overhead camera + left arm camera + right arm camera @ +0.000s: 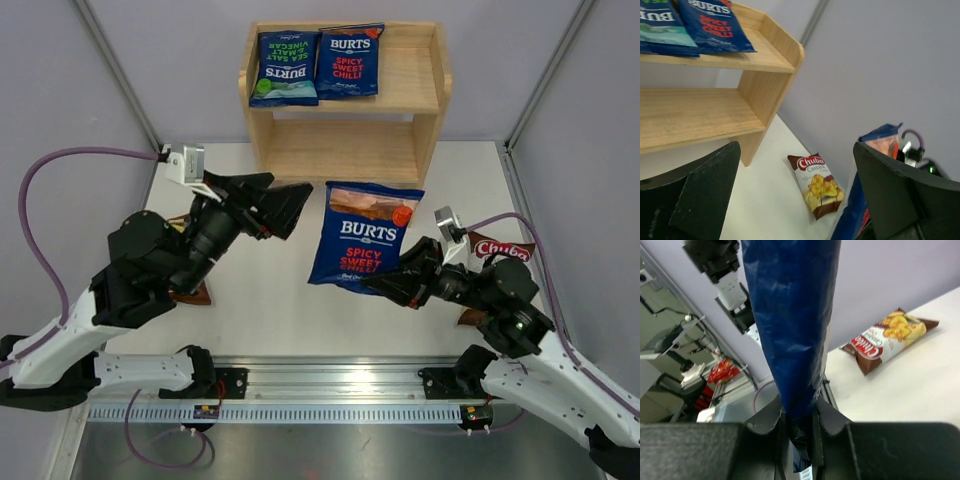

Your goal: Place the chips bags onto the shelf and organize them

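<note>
The wooden shelf (425, 75) stands at the back centre. Two dark blue BURTS bags lie side by side on its top tier: a green-accented one (285, 68) and a "Spicy Sweet Chilli" one (349, 62). My right gripper (385, 283) is shut on the bottom edge of a third, orange-topped BURTS bag (362, 240) and holds it above the table; the wrist view shows that bag (795, 315) pinched between the fingers (765, 422). My left gripper (290, 205) is open and empty, just left of that bag. One Chuba bag (500, 248) lies at the right. Another (192, 295) is mostly hidden under my left arm.
The shelf's lower tier (340, 150) holds nothing. In the left wrist view the right Chuba bag (817, 185) lies flat on the white table past the shelf's right leg (757, 100). Grey walls enclose the table on three sides. A metal rail (330, 385) runs along the near edge.
</note>
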Robot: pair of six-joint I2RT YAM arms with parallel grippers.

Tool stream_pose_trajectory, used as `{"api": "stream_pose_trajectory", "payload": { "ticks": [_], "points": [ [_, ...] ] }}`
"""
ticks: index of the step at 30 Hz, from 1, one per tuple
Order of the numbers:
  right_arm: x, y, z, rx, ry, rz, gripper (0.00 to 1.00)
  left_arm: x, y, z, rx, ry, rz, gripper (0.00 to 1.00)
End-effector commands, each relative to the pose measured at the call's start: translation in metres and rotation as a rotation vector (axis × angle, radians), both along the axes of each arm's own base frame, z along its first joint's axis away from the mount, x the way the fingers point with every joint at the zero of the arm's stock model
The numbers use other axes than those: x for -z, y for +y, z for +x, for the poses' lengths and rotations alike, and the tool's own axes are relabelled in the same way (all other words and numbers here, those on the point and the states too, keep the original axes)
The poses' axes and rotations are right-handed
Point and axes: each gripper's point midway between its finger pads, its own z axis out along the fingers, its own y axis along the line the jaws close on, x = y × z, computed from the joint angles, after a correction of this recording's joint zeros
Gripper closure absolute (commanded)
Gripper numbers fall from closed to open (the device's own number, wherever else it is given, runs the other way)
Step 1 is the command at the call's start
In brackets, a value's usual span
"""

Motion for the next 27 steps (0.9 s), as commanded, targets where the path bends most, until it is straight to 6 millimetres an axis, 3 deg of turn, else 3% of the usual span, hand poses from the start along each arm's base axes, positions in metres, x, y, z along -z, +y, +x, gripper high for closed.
{"api": "stream_pose_trajectory", "payload": {
  "ticks": [1,2,3,6,7,11,14,18,22,23,26,27],
  "points": [
    [0.030,-0.021,-0.032,-0.067,0.066,-0.233,0.96,0.010,-0.004,-0.038,0.231,-0.135,0.127,0.01],
    [0.014,-0.028,-0.041,-0.080,0.034,-0.228,0.96,0.017,-0.011,-0.048,0.298,-0.152,0.150,0.01],
    [0.012,-0.031,-0.045,-0.085,0.003,-0.251,0.96,0.025,-0.019,-0.057,0.362,-0.132,0.149,0.01],
    [0.013,-0.041,-0.058,-0.126,0.025,-0.345,0.95,0.053,-0.058,-0.112,0.733,-0.160,0.154,0.01],
    [0.005,-0.043,-0.063,-0.146,0.012,-0.343,0.95,0.056,-0.062,-0.119,0.780,-0.161,0.143,0.01],
    [0.002,-0.042,-0.071,-0.200,0.025,-0.369,0.95,0.071,-0.074,-0.128,0.857,-0.145,0.150,0.01],
    [0.007,-0.042,-0.070,-0.201,0.038,-0.400,0.95,0.070,-0.075,-0.142,0.930,-0.183,0.118,0.01],
    [0.008,-0.041,-0.071,-0.218,0.046,-0.409,0.95,0.072,-0.076,-0.140,0.926,-0.179,0.123,0.03],
    [0.008,-0.043,-0.077,-0.252,0.021,-0.433,0.93,0.074,-0.073,-0.135,0.891,-0.171,0.128,0.28],
    [0.008,-0.044,-0.077,-0.253,0.010,-0.437,0.93,0.074,-0.072,-0.135,0.887,-0.170,0.128,0.46],
    [0.003,-0.045,-0.078,-0.251,-0.001,-0.430,0.89,0.075,-0.069,-0.134,0.875,-0.160,0.124,0.71],
    [0.001,-0.045,-0.078,-0.250,-0.005,-0.423,0.87,0.076,-0.069,-0.132,0.868,-0.156,0.122,0.74]
  ]
}}
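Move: The spicy sweet chilli bag, still held by its lower right side in the right fingers, has its middle about 6 cm back from the open left hand, 11 cm to its right and some 6 cm below. From the right hand the bag's middle is about 2 cm ahead, 4 cm left and 6 cm up. The shelf's upper board is roughly 30 cm ahead of the left hand, 10 cm to its right and some 15 cm lower. The open left hand sweeps back about 13 cm, down some 9 cm and to its right around 8 cm, its wrist swinging clockwise some 50 degrees to face the bag's free left edge, then at the end, rising slightly, closes its fingers on that edge. The right hand keeps its pinch on the other side and draws the bag back about 7 cm and right about 4 cm, rising a little before it sinks, while its fingertips tip down some 25 degrees and turn slightly counter-clockwise. ##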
